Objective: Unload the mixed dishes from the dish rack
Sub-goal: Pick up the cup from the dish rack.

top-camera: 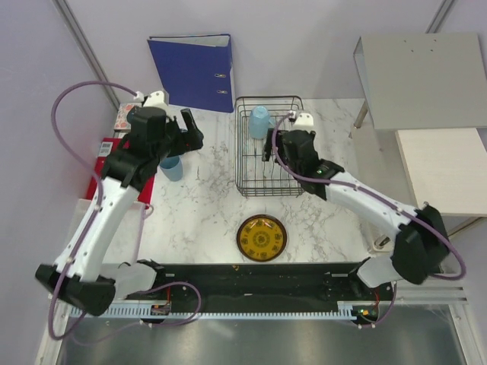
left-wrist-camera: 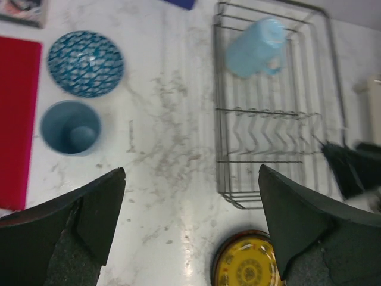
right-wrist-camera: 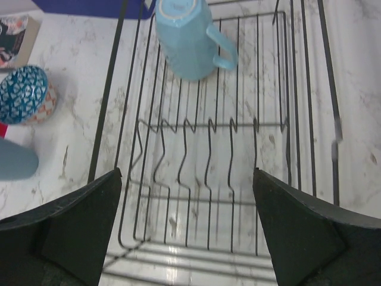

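Note:
The black wire dish rack (top-camera: 266, 163) stands at the back middle of the table. One pale blue cup (top-camera: 259, 122) (right-wrist-camera: 184, 36) stands upside down in the rack's far end. A second blue cup (left-wrist-camera: 70, 127) stands upright on the table left of the rack, beside a blue patterned bowl (left-wrist-camera: 85, 63). The yellow patterned plate (top-camera: 261, 237) lies flat in front of the rack. My left gripper (left-wrist-camera: 191, 173) hangs open and empty over bare table between the upright cup and the rack. My right gripper (right-wrist-camera: 187, 173) is open and empty above the rack's prongs.
A blue ring binder (top-camera: 194, 72) stands against the back wall. A red flat object (left-wrist-camera: 15, 119) lies at the table's left edge under my left arm. A grey cabinet (top-camera: 422, 80) stands at the right, beyond the table.

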`<control>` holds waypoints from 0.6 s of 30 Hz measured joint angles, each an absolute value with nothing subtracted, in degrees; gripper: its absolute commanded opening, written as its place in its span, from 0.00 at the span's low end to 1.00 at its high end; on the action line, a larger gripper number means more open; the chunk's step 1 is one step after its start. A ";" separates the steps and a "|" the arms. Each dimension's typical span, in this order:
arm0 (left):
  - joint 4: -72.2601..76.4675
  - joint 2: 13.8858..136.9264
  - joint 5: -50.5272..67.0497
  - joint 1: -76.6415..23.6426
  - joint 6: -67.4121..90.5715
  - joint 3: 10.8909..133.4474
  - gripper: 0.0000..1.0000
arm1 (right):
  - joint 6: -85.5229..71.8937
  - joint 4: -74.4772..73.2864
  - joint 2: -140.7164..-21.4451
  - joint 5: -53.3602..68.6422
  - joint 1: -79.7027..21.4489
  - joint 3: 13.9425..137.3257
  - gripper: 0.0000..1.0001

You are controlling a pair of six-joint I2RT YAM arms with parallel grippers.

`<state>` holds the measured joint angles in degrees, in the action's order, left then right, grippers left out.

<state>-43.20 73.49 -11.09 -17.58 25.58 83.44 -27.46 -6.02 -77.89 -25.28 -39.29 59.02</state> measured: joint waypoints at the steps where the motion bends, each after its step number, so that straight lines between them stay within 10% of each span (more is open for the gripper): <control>1: -41.04 69.87 -10.79 -20.36 25.61 81.69 0.99 | -26.79 -5.26 -81.38 -25.61 -39.03 62.17 0.98; 18: -30.70 51.11 -8.14 -29.85 25.36 57.56 0.99 | -7.97 3.62 -116.84 -17.91 -30.24 89.21 0.98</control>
<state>-30.70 51.11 -8.14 -29.85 25.36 57.56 -7.97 3.62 -116.84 -17.91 -30.24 89.21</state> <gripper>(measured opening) 0.991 0.982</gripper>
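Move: Far ahead of the open right hand, about 22 cm out, 8 cm to its left and 10 cm lower, the light-blue cup stands upside down at the back of the dish rack. The rack's middle is some 13 cm ahead, 4 cm left and 15 cm below. The patterned bowl lies about 7 cm nearer than the light-blue cup and 30 cm to its left. From the left hand, that same cup is roughly 22 cm ahead, 25 cm right and 19 cm below. Sweeping forward about 17 cm over the rack towards the light-blue cup, the right hand first travels nearly level, then sinks some 6 cm, its left side rolling down about 15 degrees and its fingers staying wide open, still short of a grip. Meanwhile the empty left hand draws back roughly 8 cm and to the right, away from the bowl, rising briefly before dipping, and turns about 15 degrees clockwise. ##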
